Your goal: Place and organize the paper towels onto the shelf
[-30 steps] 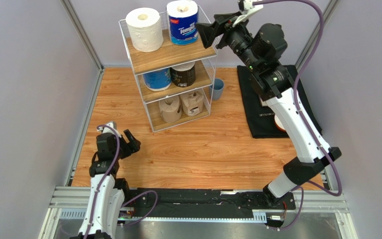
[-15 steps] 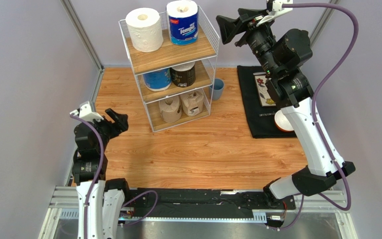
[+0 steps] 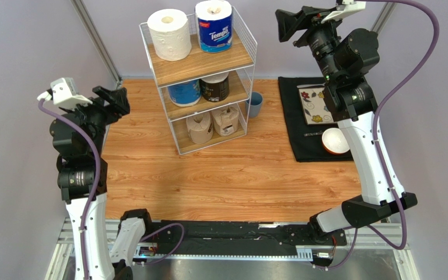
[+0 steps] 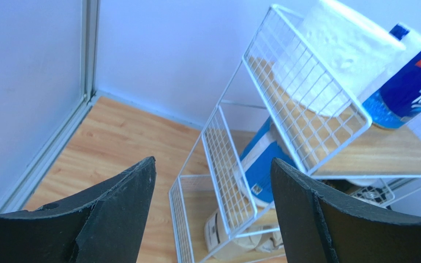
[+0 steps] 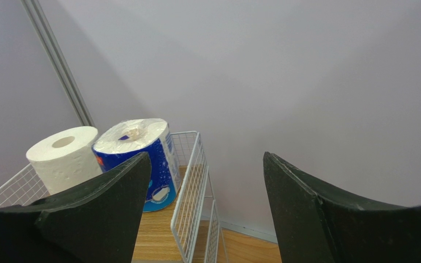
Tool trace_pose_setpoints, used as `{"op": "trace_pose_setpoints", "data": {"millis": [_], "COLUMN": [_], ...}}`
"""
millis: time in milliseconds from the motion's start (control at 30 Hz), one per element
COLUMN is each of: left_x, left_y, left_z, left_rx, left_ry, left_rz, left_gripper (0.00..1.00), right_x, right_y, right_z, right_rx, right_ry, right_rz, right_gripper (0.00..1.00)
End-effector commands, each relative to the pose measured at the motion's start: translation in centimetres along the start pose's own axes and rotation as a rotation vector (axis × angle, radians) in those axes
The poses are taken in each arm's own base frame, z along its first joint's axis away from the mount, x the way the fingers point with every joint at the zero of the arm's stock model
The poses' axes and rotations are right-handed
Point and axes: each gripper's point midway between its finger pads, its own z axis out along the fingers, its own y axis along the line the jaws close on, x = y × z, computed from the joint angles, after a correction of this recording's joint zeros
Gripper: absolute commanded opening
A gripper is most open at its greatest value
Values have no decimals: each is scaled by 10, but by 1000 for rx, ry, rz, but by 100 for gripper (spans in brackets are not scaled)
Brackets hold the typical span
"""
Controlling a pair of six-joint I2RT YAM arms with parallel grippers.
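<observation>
The shelf stands at the back of the table with paper towels on all three tiers. A white roll and a blue-wrapped roll sit on top. Another blue roll and a dark roll share the middle tier. Two brown-paper rolls fill the bottom. My left gripper hangs open and empty left of the shelf, facing it. My right gripper is open and empty, high up to the right of the top tier, looking at the blue roll.
A blue cup stands on the table just right of the shelf. A black mat at the right holds a white bowl and a patterned card. Grey walls close in on the left, right and back.
The left arm has risen from low over the table to beside the shelf's left side. The right gripper has drawn back to the right, away from the top tier.
</observation>
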Motion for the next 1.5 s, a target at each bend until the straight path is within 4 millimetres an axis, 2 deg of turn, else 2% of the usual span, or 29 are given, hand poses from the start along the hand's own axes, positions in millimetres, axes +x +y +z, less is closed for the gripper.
{"op": "trace_pose_setpoints", "data": {"millis": [0, 33, 67, 133, 167, 200, 233, 267, 300, 333, 400, 433, 467, 633, 767, 800, 833, 1033, 1267, 1467], "left_x": [-42, -45, -59, -64, -79, -84, -83, -96, -100, -95, -104, -98, -101, -95, -106, -106, -110, -109, -93, -80], "left_y": [-23, -26, -34, -41, -49, -52, -53, -60, -61, -61, -67, -65, -66, -65, -69, -68, -69, -67, -67, -74], "left_z": [20, 31, 32, 50, 50, 54, 67, 68, 72, 85, 92, 103, 107, 133, 144, 148, 149, 165, 179, 189], "left_rx": [82, 100, 121, 149, 172, 184, 192, 208, 211, 215, 235, 237, 238, 256, 267, 267, 271, 268, 273, 280], "left_ry": [-95, -94, -121, -112, -141, -150, -140, -163, -167, -143, -154, -136, -143, -139, -173, -175, -193, -188, -156, -133], "left_rz": [34, 38, 44, 47, 56, 59, 69, 76, 78, 81, 85, 86, 88, 89, 91, 90, 90, 95, 125, 147], "left_gripper": [85, 85, 85, 85, 85, 85, 85, 85, 85, 85, 85, 85, 85, 85, 85, 85, 85, 85, 85, 85], "right_x": [-32, -33, -32, -32, -31, -32, -30, -28, -27, -22, -16, -15, -10, 2, 10, 18, 12, 24, 39, 49], "right_y": [-15, -18, -21, -25, -27, -27, -28, -29, -30, -31, -34, -37, -40, -55, -62, -65, -63, -65, -61, -50], "right_z": [-5, -1, 1, 8, 10, 12, 16, 18, 21, 24, 32, 35, 41, 59, 74, 80, 81, 97, 107, 112], "right_rx": [37, 41, 48, 51, 50, 49, 43, 41, 38, 32, 31, 31, 31, 30, 17, 15, 4, -18, -60, -82], "right_ry": [-69, -74, -70, -72, -67, -68, -64, -58, -56, -43, -33, -29, -21, -12, -14, -4, -21, -25, -7, 7], "right_rz": [63, 65, 62, 56, 51, 50, 48, 44, 41, 37, 27, 22, 17, 22, 32, 34, 33, 61, 103, 122], "right_gripper": [79, 80, 80, 80, 80, 80, 80, 80, 80, 80, 80, 80, 80, 81, 80, 81, 80, 83, 84, 84]}}
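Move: Some 30 cm ahead of the left hand, 6 cm to its right and 9 cm below lies the shelf's left side rim; the white paper towel stands 31 cm ahead, 13 cm right, its middle 5 cm below. From the right hand, the shelf's right side rim lies about 28 cm ahead, 10 cm left and 24 cm below, the blue Tempo towel 22 cm ahead, 20 cm left and 20 cm below. Reaching out on both sides of the shelf, the empty hands close in on its side rims, fingers staying wide open and touching nothing. The left rises and pushes forward together, then mostly forward, about 19 cm in all, its fingers tipping up and turning clockwise some 10 degrees each. The right first swings about 3 cm right, then goes some 14 cm forward, sinking slightly. ##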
